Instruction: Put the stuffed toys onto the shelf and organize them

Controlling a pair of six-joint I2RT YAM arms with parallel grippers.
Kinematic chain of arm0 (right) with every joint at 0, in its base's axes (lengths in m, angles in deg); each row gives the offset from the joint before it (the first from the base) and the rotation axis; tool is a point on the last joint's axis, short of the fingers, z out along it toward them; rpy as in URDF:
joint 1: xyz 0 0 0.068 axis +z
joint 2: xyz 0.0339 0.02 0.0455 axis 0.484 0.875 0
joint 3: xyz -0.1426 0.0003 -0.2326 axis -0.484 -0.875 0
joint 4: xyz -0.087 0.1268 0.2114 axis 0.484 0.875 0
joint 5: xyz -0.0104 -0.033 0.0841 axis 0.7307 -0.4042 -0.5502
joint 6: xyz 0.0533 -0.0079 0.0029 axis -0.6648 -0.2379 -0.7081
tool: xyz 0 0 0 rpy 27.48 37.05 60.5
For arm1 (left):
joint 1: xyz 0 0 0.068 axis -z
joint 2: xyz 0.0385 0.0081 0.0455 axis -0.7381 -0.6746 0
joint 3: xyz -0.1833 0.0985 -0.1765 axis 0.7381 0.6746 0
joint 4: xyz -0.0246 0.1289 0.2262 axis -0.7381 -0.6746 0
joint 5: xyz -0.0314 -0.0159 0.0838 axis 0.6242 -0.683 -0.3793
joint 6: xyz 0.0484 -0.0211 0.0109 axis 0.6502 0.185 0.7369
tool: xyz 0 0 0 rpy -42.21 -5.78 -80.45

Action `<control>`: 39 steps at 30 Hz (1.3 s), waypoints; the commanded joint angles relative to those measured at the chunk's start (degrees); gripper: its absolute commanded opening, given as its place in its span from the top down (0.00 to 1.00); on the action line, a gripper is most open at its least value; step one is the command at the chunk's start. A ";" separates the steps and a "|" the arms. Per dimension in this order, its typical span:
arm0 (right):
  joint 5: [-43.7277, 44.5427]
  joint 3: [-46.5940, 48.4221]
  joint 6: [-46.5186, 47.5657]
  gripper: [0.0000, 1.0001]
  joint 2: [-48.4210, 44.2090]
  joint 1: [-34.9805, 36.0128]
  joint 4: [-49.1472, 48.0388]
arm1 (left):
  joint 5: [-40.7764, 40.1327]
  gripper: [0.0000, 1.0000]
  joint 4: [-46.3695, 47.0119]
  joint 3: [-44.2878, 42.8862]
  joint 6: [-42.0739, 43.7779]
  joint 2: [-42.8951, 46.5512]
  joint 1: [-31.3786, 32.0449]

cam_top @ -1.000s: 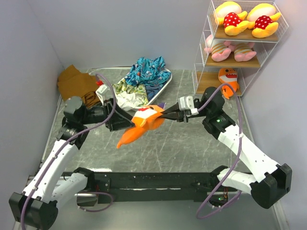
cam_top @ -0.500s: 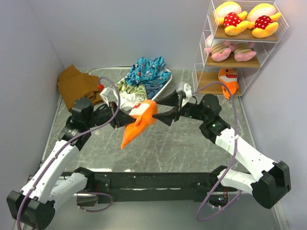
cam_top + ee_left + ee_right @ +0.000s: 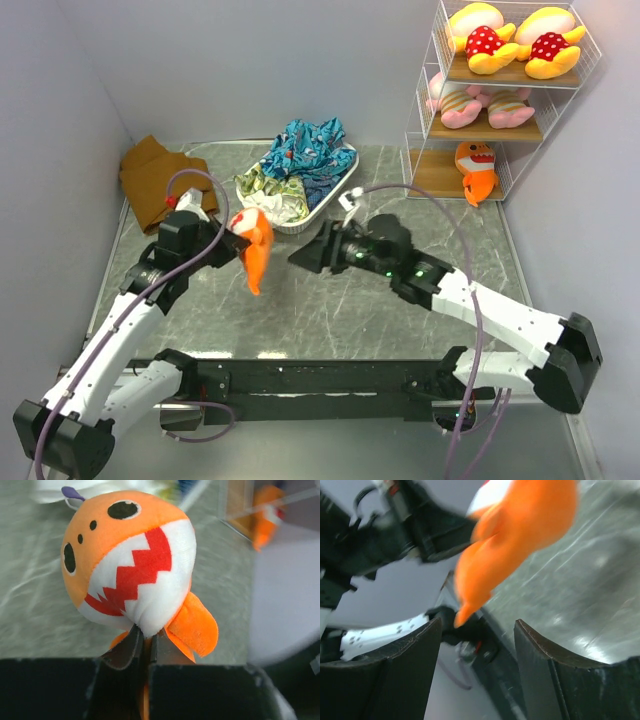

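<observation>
My left gripper [image 3: 236,240] is shut on an orange shark toy [image 3: 252,250] and holds it above the table, left of centre. In the left wrist view the shark [image 3: 130,560] faces the camera, pinched at its underside by my left gripper [image 3: 146,642]. My right gripper [image 3: 305,256] is open and empty, just right of the shark; the shark [image 3: 520,535] hangs ahead of my right gripper [image 3: 477,625] in the right wrist view. The shelf [image 3: 505,130] at the back right holds two yellow toys [image 3: 515,38] on top, two pink toys [image 3: 480,104] in the middle and one orange shark [image 3: 476,165] at the bottom.
A white oval tray [image 3: 335,186] with a blue-patterned cloth heap [image 3: 300,165] sits at the back centre. A brown folded cloth [image 3: 155,175] lies at the back left. Grey walls close in both sides.
My right gripper has let go of the shark and opened. My left gripper has pulled the shark left, and my right arm has stretched leftward after it.
</observation>
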 commanded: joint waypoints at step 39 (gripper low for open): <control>13.90 10.48 0.78 0.95 28.70 15.31 -6.46 | -13.26 0.89 -8.22 6.90 -13.57 3.88 -0.06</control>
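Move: The tail of the orange shark toy, which the left fingers hold below its head, lies about 9 cm left of the open right hand, 2 cm back and 4 cm below; the shark's body is some 11 cm left, 3 cm ahead and 2 cm lower. The laundry basket sits roughly 25 cm ahead of the right hand, 2 cm left and 20 cm down. From the left hand, the tail lies about 6 cm back, 4 cm right, at its height. The right hand reaches left about 12 cm towards the shark's tail while sinking some 10 cm, its fingers staying open and aimed mostly left until they close at the very end and pinch the tail just above its tip. The left hand keeps its grip below the head and carries the toy about 8 cm down and 5 cm left, turning some 20 degrees counter-clockwise and tipping its fingers further down, then holds it still for the right hand. ##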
